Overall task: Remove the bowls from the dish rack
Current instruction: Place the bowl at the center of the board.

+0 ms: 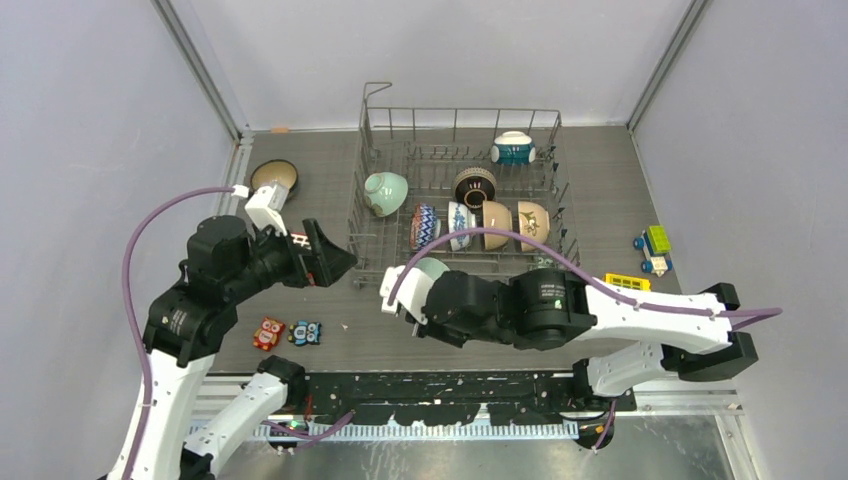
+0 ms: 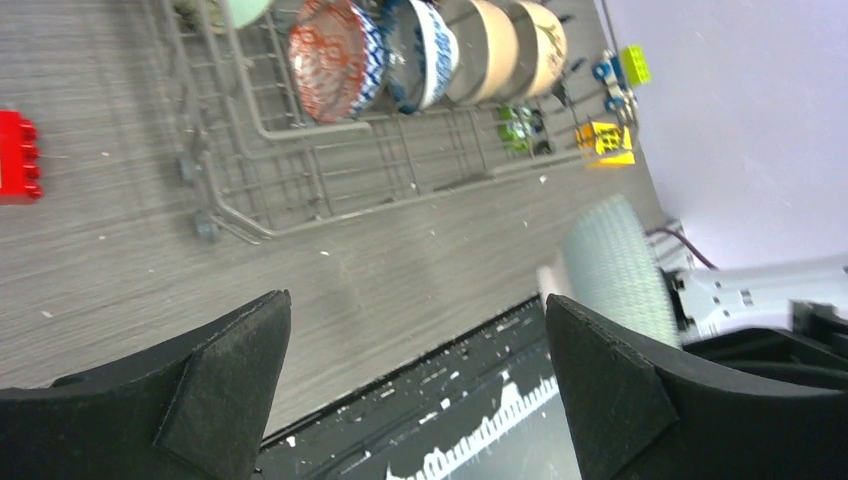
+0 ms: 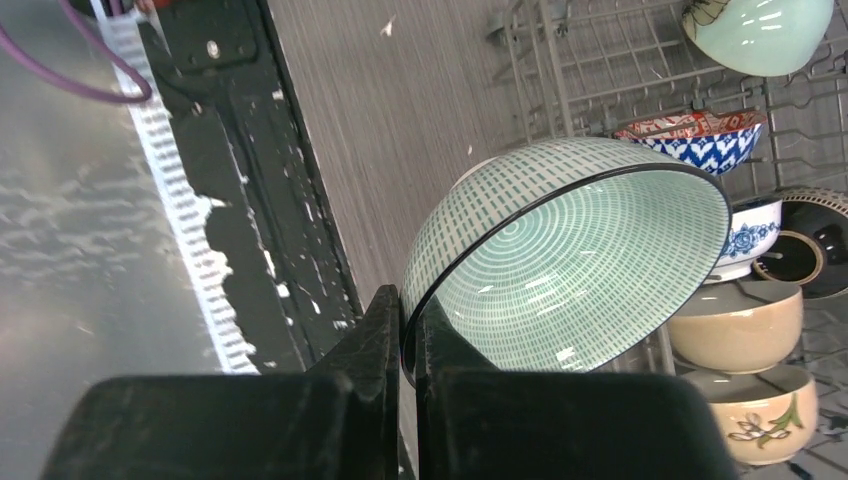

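Note:
The grey wire dish rack (image 1: 460, 111) stands at the back middle of the table and holds several bowls on edge: pale green (image 1: 386, 193), teal-and-white (image 1: 512, 148), dark brown (image 1: 474, 186), a red patterned one (image 2: 330, 58) and cream ones (image 1: 532, 224). My right gripper (image 3: 410, 320) is shut on the rim of a teal-dotted bowl (image 3: 570, 260), held tilted above the table just in front of the rack (image 3: 600, 60). My left gripper (image 2: 415, 300) hangs open and empty left of the rack's front corner. A brown bowl (image 1: 274, 178) sits on the table at the far left.
Two owl figures (image 1: 268, 333) lie near the left arm's base. A red block (image 2: 12, 155) lies left of the rack. A green-and-blue toy (image 1: 655, 245) and a yellow block (image 1: 628, 282) lie to its right. The black mounting rail (image 1: 450, 385) runs along the near edge.

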Controlling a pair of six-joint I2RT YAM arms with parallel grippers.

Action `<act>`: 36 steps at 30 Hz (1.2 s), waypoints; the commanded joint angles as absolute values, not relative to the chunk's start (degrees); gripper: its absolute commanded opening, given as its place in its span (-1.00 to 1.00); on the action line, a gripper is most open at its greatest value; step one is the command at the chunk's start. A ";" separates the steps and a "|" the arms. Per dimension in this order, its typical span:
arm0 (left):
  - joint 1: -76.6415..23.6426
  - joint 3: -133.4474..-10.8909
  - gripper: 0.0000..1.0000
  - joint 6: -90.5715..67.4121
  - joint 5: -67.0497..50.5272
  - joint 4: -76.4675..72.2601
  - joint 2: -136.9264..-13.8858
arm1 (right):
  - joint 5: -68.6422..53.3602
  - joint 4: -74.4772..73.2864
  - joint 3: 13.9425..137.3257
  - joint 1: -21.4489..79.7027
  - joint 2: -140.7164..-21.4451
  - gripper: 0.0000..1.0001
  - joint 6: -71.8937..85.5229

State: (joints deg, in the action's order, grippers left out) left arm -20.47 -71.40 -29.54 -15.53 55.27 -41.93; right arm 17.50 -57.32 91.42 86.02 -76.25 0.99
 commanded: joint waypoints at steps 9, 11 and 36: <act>-27.29 -69.44 0.99 -29.63 -25.45 56.16 -39.75 | 21.16 -55.06 83.77 95.79 -78.24 -0.98 -9.77; -28.70 -69.79 0.99 -29.29 -25.38 56.15 -40.63 | 21.35 -56.70 83.84 96.58 -80.05 -0.98 -10.33; -59.63 -80.51 0.44 -25.36 0.99 69.43 -65.72 | 24.60 -61.87 86.90 97.59 -84.70 -0.98 -15.53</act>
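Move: The mint-green bowl hangs from the right fingers by its rim, its middle some 6 cm ahead of the right hand and about 2 cm left, level with it. From the left hand it lies about 13 cm right, 3 cm back and 3 cm lower. The patterned bowl in the rack is some 24 cm ahead of the right hand, 1 cm left and 23 cm below; the blue-white bowl stands 8 cm to the right of the patterned one. The green bowl, still pinched at its rim, is lowered about 10 cm and drawn back some 4 cm by the right arm, whose wrist swings to point more steeply down, then nearly stops. The open left hand first backs off about 5 cm, then sweeps right and down to the bowl, rolling its left side up and turning clockwise, each some 25 degrees; its fingers start to close, about a quarter of the way. ##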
